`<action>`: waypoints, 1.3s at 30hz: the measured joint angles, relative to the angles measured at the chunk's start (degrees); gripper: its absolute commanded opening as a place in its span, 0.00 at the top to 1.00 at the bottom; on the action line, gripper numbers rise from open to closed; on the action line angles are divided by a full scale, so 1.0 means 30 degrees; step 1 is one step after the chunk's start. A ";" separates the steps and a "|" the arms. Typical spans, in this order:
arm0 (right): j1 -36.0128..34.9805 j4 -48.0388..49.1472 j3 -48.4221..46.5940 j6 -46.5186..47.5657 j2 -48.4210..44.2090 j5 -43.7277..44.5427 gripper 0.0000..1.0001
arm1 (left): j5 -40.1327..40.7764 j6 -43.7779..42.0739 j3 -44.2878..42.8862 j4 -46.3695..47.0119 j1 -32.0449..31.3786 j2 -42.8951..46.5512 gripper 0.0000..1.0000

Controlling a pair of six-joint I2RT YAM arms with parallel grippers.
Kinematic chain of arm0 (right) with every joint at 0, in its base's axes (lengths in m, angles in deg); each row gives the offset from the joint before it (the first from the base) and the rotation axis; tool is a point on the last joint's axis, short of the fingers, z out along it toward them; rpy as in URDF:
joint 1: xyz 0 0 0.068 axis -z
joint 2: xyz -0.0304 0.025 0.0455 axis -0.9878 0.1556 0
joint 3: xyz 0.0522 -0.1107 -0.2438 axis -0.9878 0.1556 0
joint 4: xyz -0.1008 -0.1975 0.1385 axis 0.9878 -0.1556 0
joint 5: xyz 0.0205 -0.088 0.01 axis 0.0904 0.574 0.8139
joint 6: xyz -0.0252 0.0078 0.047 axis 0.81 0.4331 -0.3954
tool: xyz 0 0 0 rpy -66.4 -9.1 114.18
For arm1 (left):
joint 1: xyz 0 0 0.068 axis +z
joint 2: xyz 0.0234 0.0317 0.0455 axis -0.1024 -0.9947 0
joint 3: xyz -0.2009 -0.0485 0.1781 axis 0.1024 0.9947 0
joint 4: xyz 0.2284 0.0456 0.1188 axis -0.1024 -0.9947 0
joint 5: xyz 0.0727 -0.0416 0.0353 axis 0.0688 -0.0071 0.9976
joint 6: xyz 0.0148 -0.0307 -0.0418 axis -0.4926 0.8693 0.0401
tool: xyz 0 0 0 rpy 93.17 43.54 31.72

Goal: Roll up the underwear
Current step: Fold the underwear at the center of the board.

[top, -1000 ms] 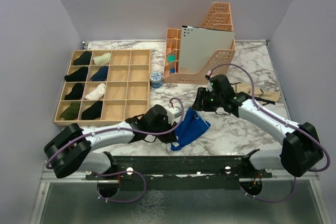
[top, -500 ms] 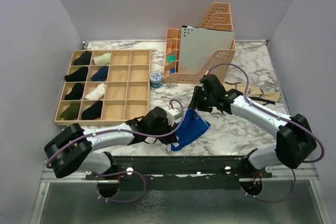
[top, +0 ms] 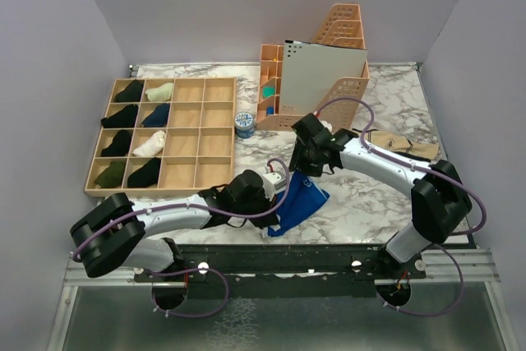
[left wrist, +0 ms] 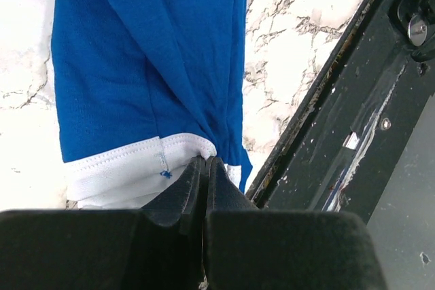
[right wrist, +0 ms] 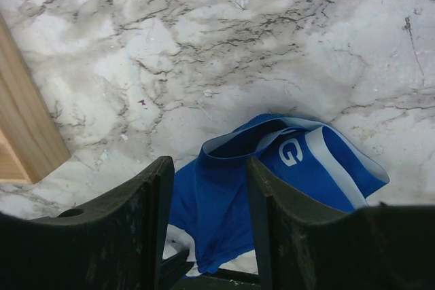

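Note:
The blue underwear (top: 301,201) with a white band lies crumpled on the marble near the table's front edge. My left gripper (left wrist: 206,161) is shut on its white hem, at the near left corner of the cloth (left wrist: 149,66). In the top view the left gripper (top: 269,200) sits just left of the garment. My right gripper (top: 306,163) hovers over the far end, tilted down. In the right wrist view its fingers (right wrist: 207,168) stand open above the blue underwear (right wrist: 326,161), which shows a white letter G, and nothing is between them.
A wooden compartment tray (top: 187,144) with several rolled dark and light garments stands at the left. A pink file organizer (top: 325,113) stands at the back, a small blue tub beside it. Beige cloth (top: 409,147) lies at the right. A black rail (top: 288,256) borders the front.
The right arm has swung left and its gripper now hangs over the far end of the underwear. The left gripper has kept its hold and place.

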 measured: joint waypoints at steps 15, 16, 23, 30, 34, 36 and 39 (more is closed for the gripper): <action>-0.0474 -0.2521 -0.1319 -0.1749 0.1654 0.1428 0.55 | 0.0189 -0.0342 0.0350 0.0270 -0.0299 -0.0051 1.00; -0.0474 -0.2579 -0.1326 -0.1763 0.1654 0.1443 0.58 | 0.0197 -0.0342 0.0350 0.0270 -0.0299 -0.0051 1.00; -0.0481 -0.2557 -0.1005 -0.2084 0.1151 0.1443 0.68 | 0.0466 -0.0342 0.0350 0.0255 -0.0401 -0.0051 1.00; -0.0488 -0.2506 -0.0386 -0.2186 0.0109 0.1450 0.90 | 0.0539 -0.0342 0.0350 0.0233 -0.0401 -0.0124 1.00; -0.0488 -0.2368 0.0539 -0.2215 -0.0415 0.1508 0.88 | 0.0641 -0.0335 0.0350 0.0197 -0.0401 -0.0124 1.00; -0.0488 -0.2164 0.1224 -0.2208 -0.0750 0.1537 0.86 | 0.0685 -0.0335 0.0350 0.0197 -0.0401 -0.0109 1.00; -0.0488 -0.1574 0.2616 -0.2033 -0.1610 0.1581 0.84 | 0.0736 -0.0335 0.0350 0.0146 -0.0401 -0.0022 1.00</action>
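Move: Just below the right fingers, some 2 cm down and about 1 cm back and 1 cm to the right, lies the loose edge of the underwear's open waistband. The leg hem, shut in the left fingers, is roughly 14 cm back and 6 cm left of the right hand, about 3 cm below it; the blue-white tin stands some 12 cm ahead and 15 cm left. From the left hand the waistband edge is about 13 cm ahead and 7 cm right. Sinking nearly 2 cm with slightly parted fingers, the right hand settles at the waistband, closes on its loose edge while rising about 1 cm, then draws it back and to the right, roughly 4 cm, easing down again over the folded cloth. The left hand stays put, its fingers still shut on the leg hem as an anchor. ##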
